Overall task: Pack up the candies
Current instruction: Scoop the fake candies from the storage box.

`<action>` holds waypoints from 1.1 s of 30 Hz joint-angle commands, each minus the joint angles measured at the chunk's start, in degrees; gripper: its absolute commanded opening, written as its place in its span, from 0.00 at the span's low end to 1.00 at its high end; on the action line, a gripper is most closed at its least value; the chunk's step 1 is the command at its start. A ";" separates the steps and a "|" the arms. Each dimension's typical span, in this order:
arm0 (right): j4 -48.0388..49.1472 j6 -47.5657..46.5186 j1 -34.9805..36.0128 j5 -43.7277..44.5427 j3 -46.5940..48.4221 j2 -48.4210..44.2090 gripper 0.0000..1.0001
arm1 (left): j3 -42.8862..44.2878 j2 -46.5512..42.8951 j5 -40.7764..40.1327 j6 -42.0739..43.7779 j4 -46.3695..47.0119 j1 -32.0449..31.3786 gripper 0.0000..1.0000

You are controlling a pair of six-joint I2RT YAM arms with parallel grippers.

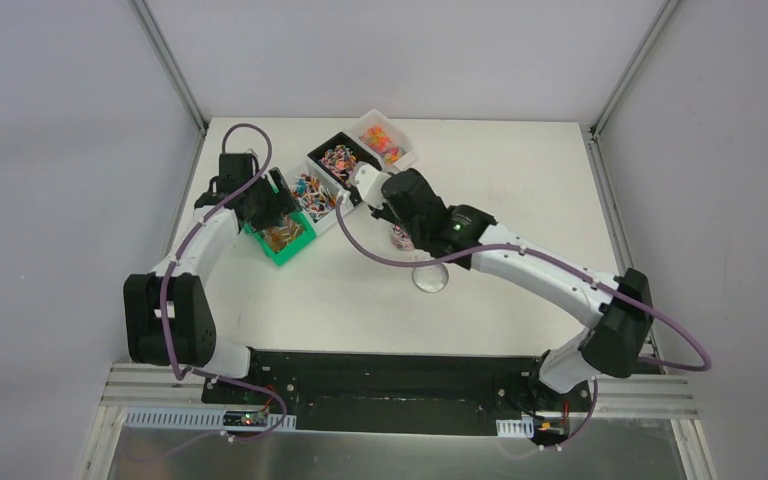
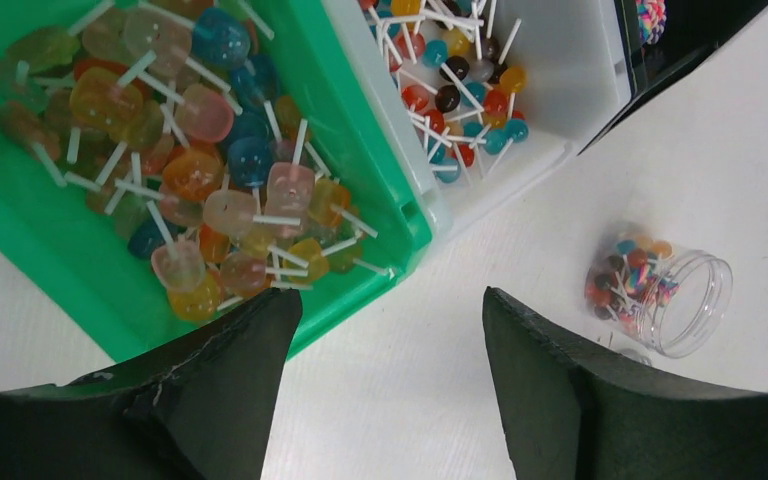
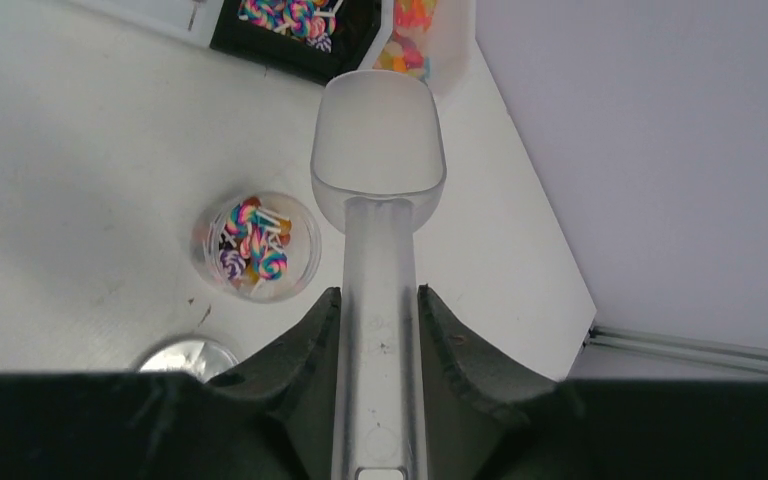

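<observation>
The candies lie in several small bins: chunky lollipops (image 2: 190,170) in a green bin (image 2: 50,265), small round ones (image 2: 460,70) in a white bin (image 2: 570,60), swirl ones (image 1: 339,157) in a black bin. More candies (image 3: 250,240) fill part of a clear jar (image 3: 300,255) standing open on the table. My right gripper (image 3: 380,295) is shut on the handle of an empty translucent scoop (image 3: 378,150), held high behind the jar. My left gripper (image 2: 392,300) hangs open over the back part of the green bin, nothing between its fingers.
The jar's metal lid (image 1: 430,277) lies flat on the table near the jar. A fourth bin, white with orange and pink sweets (image 1: 385,142), stands at the back. The table's right edge (image 3: 550,240) runs far to the right of the scoop.
</observation>
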 commanded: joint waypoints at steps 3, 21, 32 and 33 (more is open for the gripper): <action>6.28 -4.20 -1.74 -4.25 11.46 10.38 0.00 | 5.89 5.55 1.21 -1.06 3.90 0.23 0.66; 10.05 -11.31 -5.04 -4.47 30.66 35.76 0.00 | 9.37 17.29 4.61 -1.84 4.93 0.23 0.55; 10.29 -13.37 -7.10 -5.87 41.13 48.20 0.00 | 8.65 17.85 6.33 -1.87 5.61 0.23 0.36; 10.27 -13.63 -7.13 -6.17 41.94 49.01 0.00 | 8.55 17.80 6.45 -1.89 5.67 0.23 0.33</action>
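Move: The black bin of swirly candies lies about 24 cm ahead of the right hand, 14 cm to its left and 22 cm below. From that hand the white bin of ball candies is 16 cm ahead and 23 cm left, the jar about 2 cm ahead and 2 cm left. The doubled rim between green and white bins is some 5 cm ahead of the left hand, 2 cm right and 5 cm down; the green bin's middle is about 1 cm ahead and 3 cm left. Forward, left and down, the right hand sweeps its still-gripped scoop past the jar to the black bin: about 15 cm out, 13 cm left and, after a level start, 12 cm down, with a slight roll. The left hand reaches some 5 cm forward, then sinks 5 cm, its fingers narrowing astride the green-and-white rim and seeming to begin pinching it. ##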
